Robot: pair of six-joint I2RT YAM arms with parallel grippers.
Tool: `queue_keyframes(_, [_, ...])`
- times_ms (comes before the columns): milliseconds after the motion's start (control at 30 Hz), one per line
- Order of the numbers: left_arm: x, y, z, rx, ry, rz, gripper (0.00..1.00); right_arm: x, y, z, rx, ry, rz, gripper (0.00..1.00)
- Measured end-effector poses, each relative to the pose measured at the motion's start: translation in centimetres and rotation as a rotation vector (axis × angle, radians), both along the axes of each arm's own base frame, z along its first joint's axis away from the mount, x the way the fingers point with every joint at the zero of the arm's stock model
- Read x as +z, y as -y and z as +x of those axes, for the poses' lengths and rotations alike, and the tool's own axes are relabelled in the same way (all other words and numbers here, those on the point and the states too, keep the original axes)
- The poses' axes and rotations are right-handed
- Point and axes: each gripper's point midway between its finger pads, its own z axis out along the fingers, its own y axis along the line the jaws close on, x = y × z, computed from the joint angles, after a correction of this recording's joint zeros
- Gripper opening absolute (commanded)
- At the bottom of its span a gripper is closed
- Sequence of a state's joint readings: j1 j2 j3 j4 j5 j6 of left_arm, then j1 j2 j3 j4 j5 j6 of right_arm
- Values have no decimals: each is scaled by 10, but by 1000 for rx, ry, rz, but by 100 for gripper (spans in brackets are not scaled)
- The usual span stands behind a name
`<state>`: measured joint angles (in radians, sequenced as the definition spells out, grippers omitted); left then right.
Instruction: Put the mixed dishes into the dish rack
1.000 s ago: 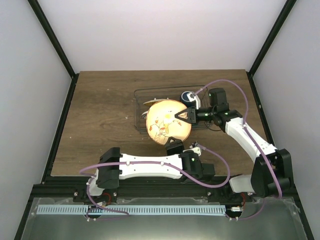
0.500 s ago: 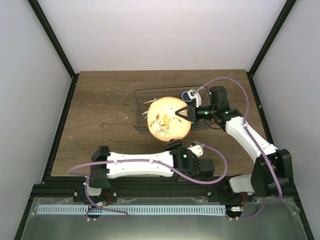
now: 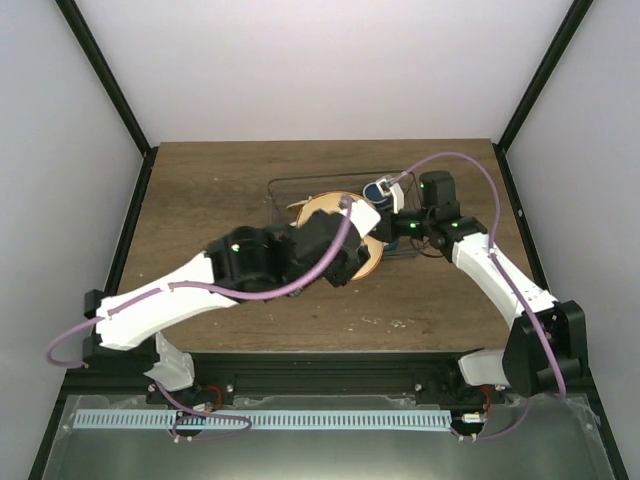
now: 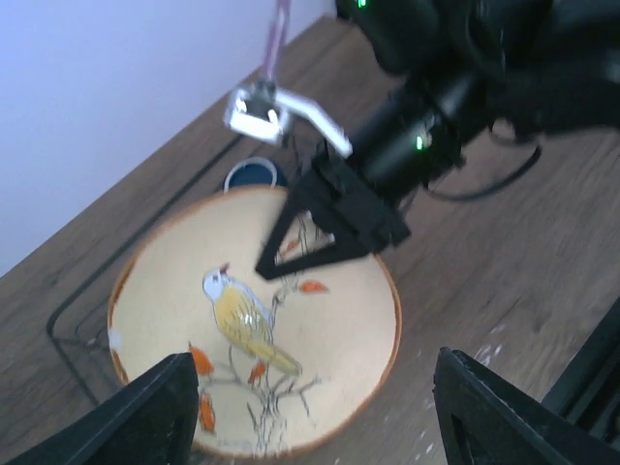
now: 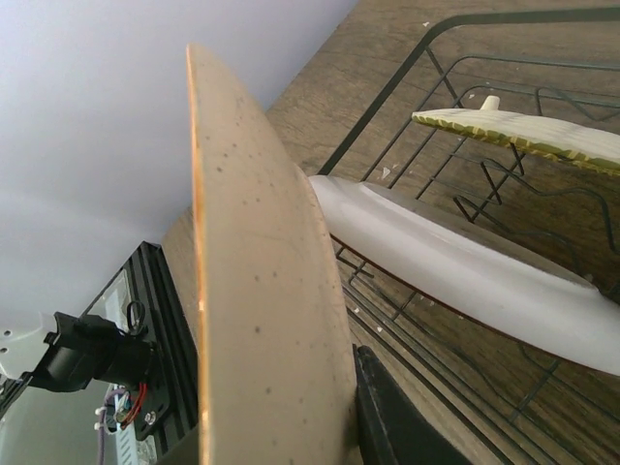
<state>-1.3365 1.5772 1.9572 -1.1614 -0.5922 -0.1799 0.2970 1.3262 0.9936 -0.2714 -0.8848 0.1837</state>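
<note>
The tan painted plate (image 4: 252, 329), with a bird on it, is held tilted in the air over the front of the wire dish rack (image 3: 274, 190). My right gripper (image 3: 386, 228) is shut on its right rim; its black fingers (image 4: 329, 218) show over the plate's face. My left gripper (image 4: 310, 412) is open and empty, with its jaws spread wide in front of the plate's lower rim. In the right wrist view the tan plate (image 5: 262, 291) is edge-on. Behind it, a white plate (image 5: 465, 262) and the orange-yellow plate (image 5: 523, 136) stand in the rack. The dark blue cup (image 3: 377, 189) sits in the rack's back right. The cream bowl is out of view.
My left arm (image 3: 190, 285) stretches across the table from front left to the rack and hides most of the plate from above. My right arm (image 3: 500, 280) runs along the right side. Black frame posts (image 3: 120, 110) border the table.
My left arm has swung up from lying along the front edge to reach over the plate at the rack. The right gripper still holds the tan plate, now a little nearer the rack.
</note>
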Motion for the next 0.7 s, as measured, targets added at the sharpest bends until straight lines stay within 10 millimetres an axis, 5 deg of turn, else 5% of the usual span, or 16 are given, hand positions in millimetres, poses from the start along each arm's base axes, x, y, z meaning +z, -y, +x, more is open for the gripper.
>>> queue_keyframes(167, [35, -7, 28, -58, -15, -203, 70, 1, 1, -3, 2, 2, -7, 1])
queue_keyframes(400, [43, -53, 113, -37, -57, -423, 71, 3, 5, -7, -7, 25, -32, 1])
queue_keyframes(567, [20, -86, 161, -38, -114, -540, 70, 10, 9, -13, -6, 68, -45, 1])
queue_keyframes(700, [-20, -124, 194, 24, -180, -609, 70, 17, 12, -17, -12, 121, -66, 1])
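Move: The bird plate, still in my right hand, has its middle some 9 cm ahead of my left hand, 3 cm left and 16 cm below. The blue mug stands about 20 cm ahead of that hand, 8 cm right and 29 cm down, and the yellow-rimmed plate 18 cm ahead, 5 cm left and 27 cm down. From my right hand, the dish rack's middle is about 5 cm ahead, 1 cm left and 19 cm below. I swing my open, empty left hand forward about 20 cm and left about 12 cm, arching up over the bird plate and sinking again towards the rack's far left corner. The wrist rolls some 35 degrees, bringing the down-slanting fingers nearer level, pointing forward-right. My right hand keeps its pinch on the plate's rim and eases a couple of centimetres back and up. ##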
